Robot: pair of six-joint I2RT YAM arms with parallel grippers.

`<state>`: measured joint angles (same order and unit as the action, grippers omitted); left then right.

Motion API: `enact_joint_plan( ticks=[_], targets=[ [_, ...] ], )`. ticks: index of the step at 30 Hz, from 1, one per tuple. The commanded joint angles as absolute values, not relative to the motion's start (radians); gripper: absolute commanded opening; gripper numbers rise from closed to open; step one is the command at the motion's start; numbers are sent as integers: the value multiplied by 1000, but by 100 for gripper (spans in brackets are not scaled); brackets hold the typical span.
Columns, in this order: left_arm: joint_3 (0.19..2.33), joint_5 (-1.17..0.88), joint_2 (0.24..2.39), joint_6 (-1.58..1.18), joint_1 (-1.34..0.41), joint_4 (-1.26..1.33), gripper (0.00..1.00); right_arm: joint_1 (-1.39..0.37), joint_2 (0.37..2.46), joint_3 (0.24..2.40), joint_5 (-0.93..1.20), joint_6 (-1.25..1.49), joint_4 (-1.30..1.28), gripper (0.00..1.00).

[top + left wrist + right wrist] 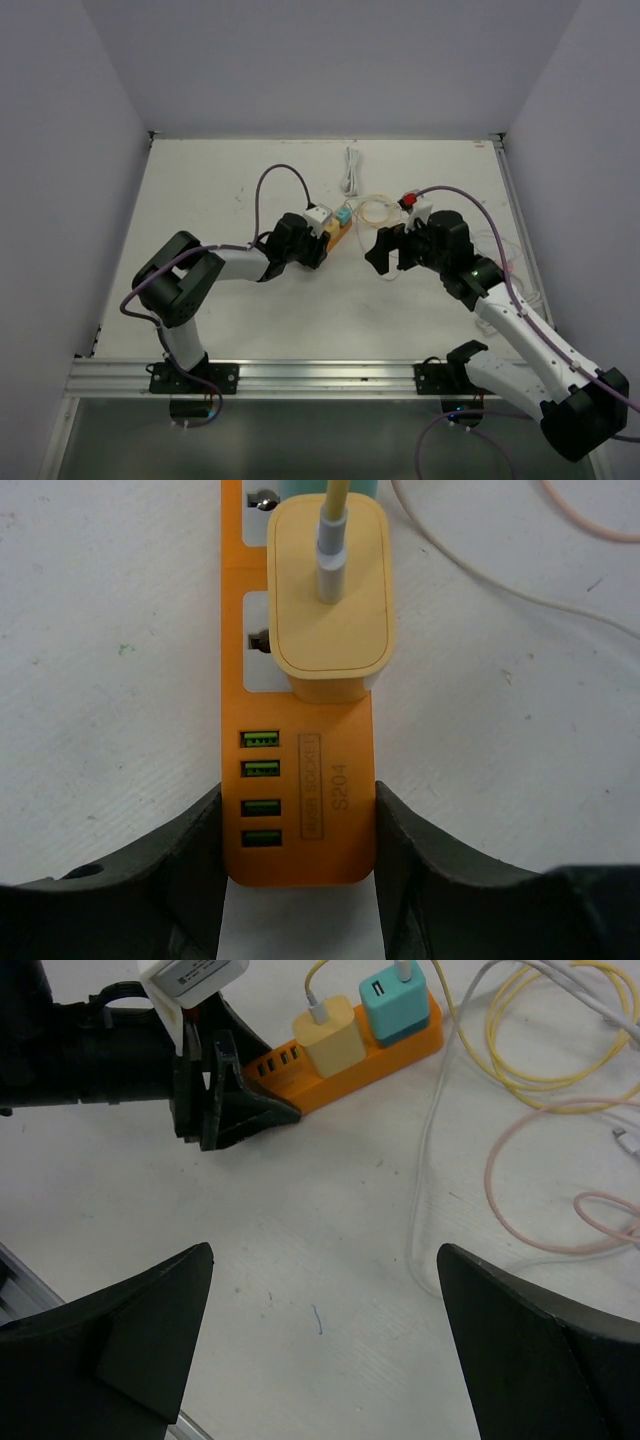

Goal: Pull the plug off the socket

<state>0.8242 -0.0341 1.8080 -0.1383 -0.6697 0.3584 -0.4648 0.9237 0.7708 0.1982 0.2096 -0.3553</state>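
An orange socket strip point(300, 820) lies on the white table, with a yellow plug point(333, 590) seated in it. In the right wrist view the yellow plug point(330, 1040) stands next to a teal plug point(392, 1002) on the strip point(400, 1045). My left gripper point(298, 855) is shut on the strip's USB end, its fingers point(410, 850) pressed against both sides. In the top view it point(322, 243) sits at the strip's near-left end. My right gripper point(325, 1250) is open and empty above bare table, to the right of the strip in the top view point(385, 252).
Loose yellow point(520, 1070), pink point(530, 1210) and white point(425, 1190) cables lie on the table right of the strip. A coiled white cable point(349, 172) lies further back. An aluminium rail point(320, 375) runs along the near edge.
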Motion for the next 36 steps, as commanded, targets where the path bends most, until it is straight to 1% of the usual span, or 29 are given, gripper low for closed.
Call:
enact_joint_plan(
  ticks=[1,6,9,10,11,13,14,26,28,29,30,32,33,36],
  targets=[
    [784,-130,1743,-132,-683,293,0,-497,951,711,178,206,-109,99],
    [753,-170,1697,-129,-684,253,0,-574,1058,660,100,180,98,97],
    [752,-198,1675,-132,-684,232,0,-603,1136,655,75,164,185,92],
    [750,-204,1669,-132,-684,229,0,-606,1153,660,72,163,205,88],
    [749,-210,1664,-133,-684,224,0,-609,1170,664,69,158,233,86],
    [744,-215,1663,-138,-684,221,0,-612,1225,682,69,158,248,84],
    [742,-213,1666,-140,-684,221,0,-614,1245,689,71,153,262,81],
    [761,-155,1746,-141,-716,216,0,-627,1399,667,98,147,417,77],
    [772,-153,1749,-133,-721,206,0,-627,1425,669,103,153,423,74],
    [775,-152,1747,-130,-724,201,2,-627,1430,667,100,155,434,74],
    [773,-147,1744,-129,-726,201,8,-627,1430,663,94,158,443,73],
    [756,-138,1723,-129,-729,212,14,-627,1427,652,84,160,448,73],
    [749,-135,1714,-132,-729,219,20,-627,1416,647,80,158,443,73],
    [729,-123,1690,-137,-727,235,26,-627,1399,640,72,153,434,73]
  ],
)
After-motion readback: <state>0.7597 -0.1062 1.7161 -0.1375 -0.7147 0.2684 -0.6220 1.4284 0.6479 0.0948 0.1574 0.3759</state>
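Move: The yellow plug on the orange socket strip lies about 14 cm ahead of the right hand, 12 cm to its left and 11 cm below. The teal plug stands 3 cm farther out than the yellow one and 3 cm to the right of it. The yellow cable coil is roughly 20 cm ahead of the right hand. The left hand already grips the strip's near end, with the yellow plug 5 cm ahead, 4 cm to its right and slightly above. Keeping its pinch on the strip's near end, the left hand drags the socket about 4.5 cm back towards the base, turning slightly clockwise, and then holds it there. Meanwhile the right hand swings left, down and forward, some 13 cm in all, towards the yellow plug from the strip's right side. Its fingers narrow by about a quarter but stay open, its wrist levelling slightly, and stop short of the plug. ##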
